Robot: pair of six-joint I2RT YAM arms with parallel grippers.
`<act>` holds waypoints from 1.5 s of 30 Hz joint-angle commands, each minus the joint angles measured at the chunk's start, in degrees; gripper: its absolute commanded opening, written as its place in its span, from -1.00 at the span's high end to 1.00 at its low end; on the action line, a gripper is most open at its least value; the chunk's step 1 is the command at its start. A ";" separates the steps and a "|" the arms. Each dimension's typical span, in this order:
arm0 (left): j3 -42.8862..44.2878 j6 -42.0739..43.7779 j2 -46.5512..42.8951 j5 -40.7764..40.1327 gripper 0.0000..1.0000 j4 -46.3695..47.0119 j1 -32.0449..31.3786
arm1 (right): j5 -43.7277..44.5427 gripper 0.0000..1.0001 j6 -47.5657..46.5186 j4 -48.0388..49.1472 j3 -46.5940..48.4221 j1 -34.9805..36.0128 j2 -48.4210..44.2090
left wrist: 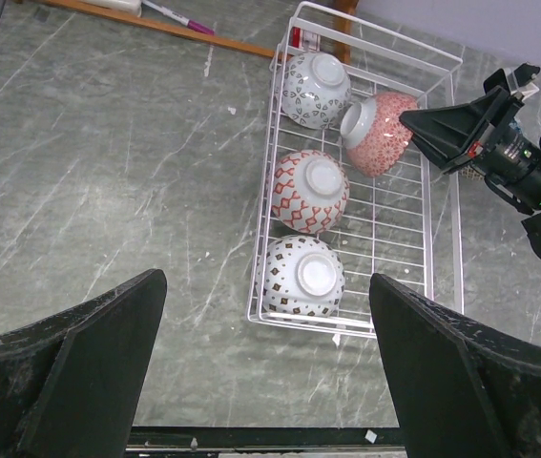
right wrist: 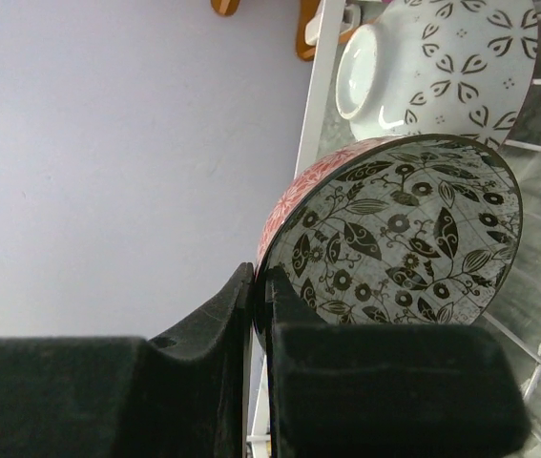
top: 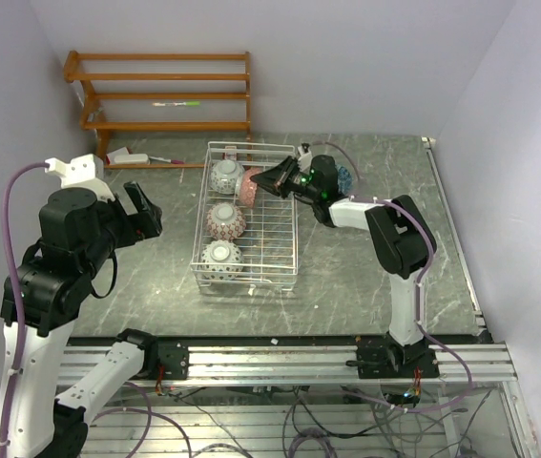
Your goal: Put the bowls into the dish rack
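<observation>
The white wire dish rack (top: pixel 272 243) stands mid-table. Three bowls lie upside down in it: a grey-white one (top: pixel 226 175) at the far end, a red-patterned one (top: pixel 225 220) in the middle, a dotted one (top: pixel 221 256) at the near end. My right gripper (top: pixel 272 179) is shut on the rim of a pink bowl (top: pixel 250 187), holding it on its side in the rack's far part beside the grey-white bowl. In the right wrist view my gripper (right wrist: pixel 260 286) pinches that bowl's rim (right wrist: pixel 413 229); its inside shows black flowers. My left gripper (top: pixel 143 212) is open and empty, left of the rack.
A blue bowl (top: pixel 346 177) sits on the table right of the rack, partly hidden behind my right wrist. The orange wooden shelf (top: pixel 160 91) stands at the back wall, with a pen on it and small items (top: pixel 129 156) at its foot.
</observation>
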 commanded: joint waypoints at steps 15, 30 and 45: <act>-0.80 0.64 0.34 0.13 -0.99 0.79 -0.21 | 2.56 0.60 -11.02 -16.52 -4.39 -4.22 -2.85; -1.76 -0.21 0.47 1.03 -1.00 2.22 -0.14 | 15.77 0.48 -22.68 -39.92 5.51 -4.22 -8.52; -1.74 0.06 0.40 0.73 -1.00 2.26 -0.16 | 23.13 0.33 -39.58 -60.91 22.85 4.31 -9.82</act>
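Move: The red bowl hangs on its side from the right fingers, which pinch its rim. Its free spot in the rack lies about 4 cm to that hand's right, nearly level fore and aft, and some 8 cm below. At about the spot's height, the flowered bowl is 5 cm ahead and 7 cm left of the hand, and the zigzag bowl 7 cm back and 8 cm left. From the left hand the spot is some 22 cm ahead, 23 cm right and 27 cm down. The red bowl's rim is let go as the right fingers open to about a third. The right hand draws off to the right, about 8 cm, away from the flowered bowl, sinking some 4 cm and edging forward while the fingers tip down by roughly 35 degrees. Finally it rises about 3 cm and comes back left 2 cm, still tilting. ##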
